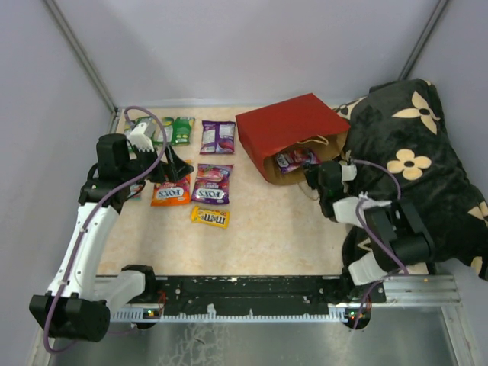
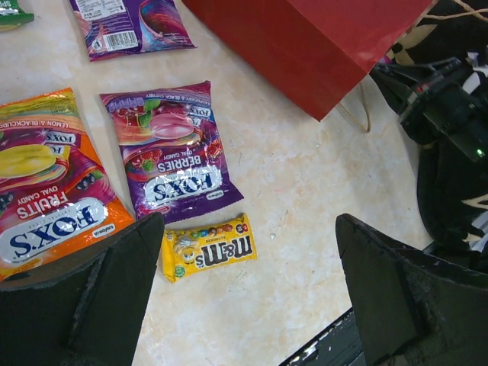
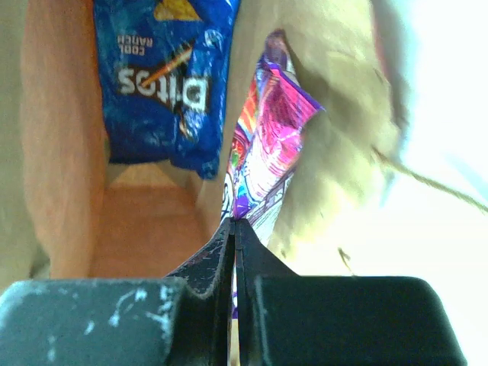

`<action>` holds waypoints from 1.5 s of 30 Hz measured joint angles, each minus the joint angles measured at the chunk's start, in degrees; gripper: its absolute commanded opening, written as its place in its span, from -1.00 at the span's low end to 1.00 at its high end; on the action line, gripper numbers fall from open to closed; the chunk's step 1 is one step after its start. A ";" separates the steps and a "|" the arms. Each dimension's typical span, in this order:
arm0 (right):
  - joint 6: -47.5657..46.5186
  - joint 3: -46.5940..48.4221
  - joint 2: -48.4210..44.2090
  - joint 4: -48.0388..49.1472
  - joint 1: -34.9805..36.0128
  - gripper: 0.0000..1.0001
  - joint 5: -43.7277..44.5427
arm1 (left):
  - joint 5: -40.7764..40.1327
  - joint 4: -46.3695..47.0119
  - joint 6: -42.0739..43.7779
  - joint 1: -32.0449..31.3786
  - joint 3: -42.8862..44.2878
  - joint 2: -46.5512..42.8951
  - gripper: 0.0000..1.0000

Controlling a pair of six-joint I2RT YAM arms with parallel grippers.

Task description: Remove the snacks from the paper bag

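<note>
The paper bag [image 1: 293,133] lies on its side at the back, red outside, its mouth facing the right arm. My right gripper [image 1: 314,177] is at that mouth. In the right wrist view it [image 3: 235,225] is shut on the edge of a purple packet [image 3: 263,145]. A blue Doritos bag [image 3: 164,84] lies deeper inside. On the table lie green [image 1: 177,130], purple [image 1: 218,137], purple Fox's [image 1: 213,184], orange Fox's [image 1: 170,192] and yellow M&M's [image 1: 210,217] snacks. My left gripper [image 1: 175,171] hangs open over the Fox's packets, holding nothing.
A black pillow with cream flowers [image 1: 415,160] fills the right side, touching the bag's mouth end and crowding the right arm. The black base rail [image 1: 252,293] runs along the near edge. Grey walls close the back and sides.
</note>
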 measured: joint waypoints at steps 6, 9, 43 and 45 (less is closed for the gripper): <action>-1.38 -11.54 -20.17 -8.07 0.85 -1.00 -0.76 | 0.00 0.00 -0.04 0.00 0.00 -0.39 1.00; -4.15 -15.37 -35.28 -17.29 1.27 -1.00 -0.94 | -0.17 -0.11 -0.04 0.00 0.00 -0.96 1.00; -25.62 -1.70 -43.65 -56.98 36.61 0.42 -6.49 | -0.37 1.18 -1.09 0.00 -1.01 -0.11 1.00; -26.34 -1.22 -44.87 -59.49 36.63 0.81 -4.44 | -0.37 1.38 -1.09 0.00 -1.27 0.22 1.00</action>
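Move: My right hand, at the paper bag's mouth, already has a purple Fox's packet pinched by its edge. The bare table spot for it lies some 24 cm back, 10 cm left and about 9 cm down; the M&M's packet is about 26 cm left of that spot, 4 cm farther out, and the laid-out purple Fox's 12 cm beyond the M&M's. The bag's middle is about 9 cm ahead of my hand, 6 left. From my left hand the spot is roughly 12 cm back, 38 right, 25 below. I pull the pinched packet back out of the bag with my right hand, about 26 cm towards myself, rising some 6 cm on the way and then dipping again. Late in the pull I swing left, roughly 10 cm net, towards the M&M's side, yawing about 55 degrees counter-clockwise and rolling my left side down, then open my fingers and let go over the bare table. ##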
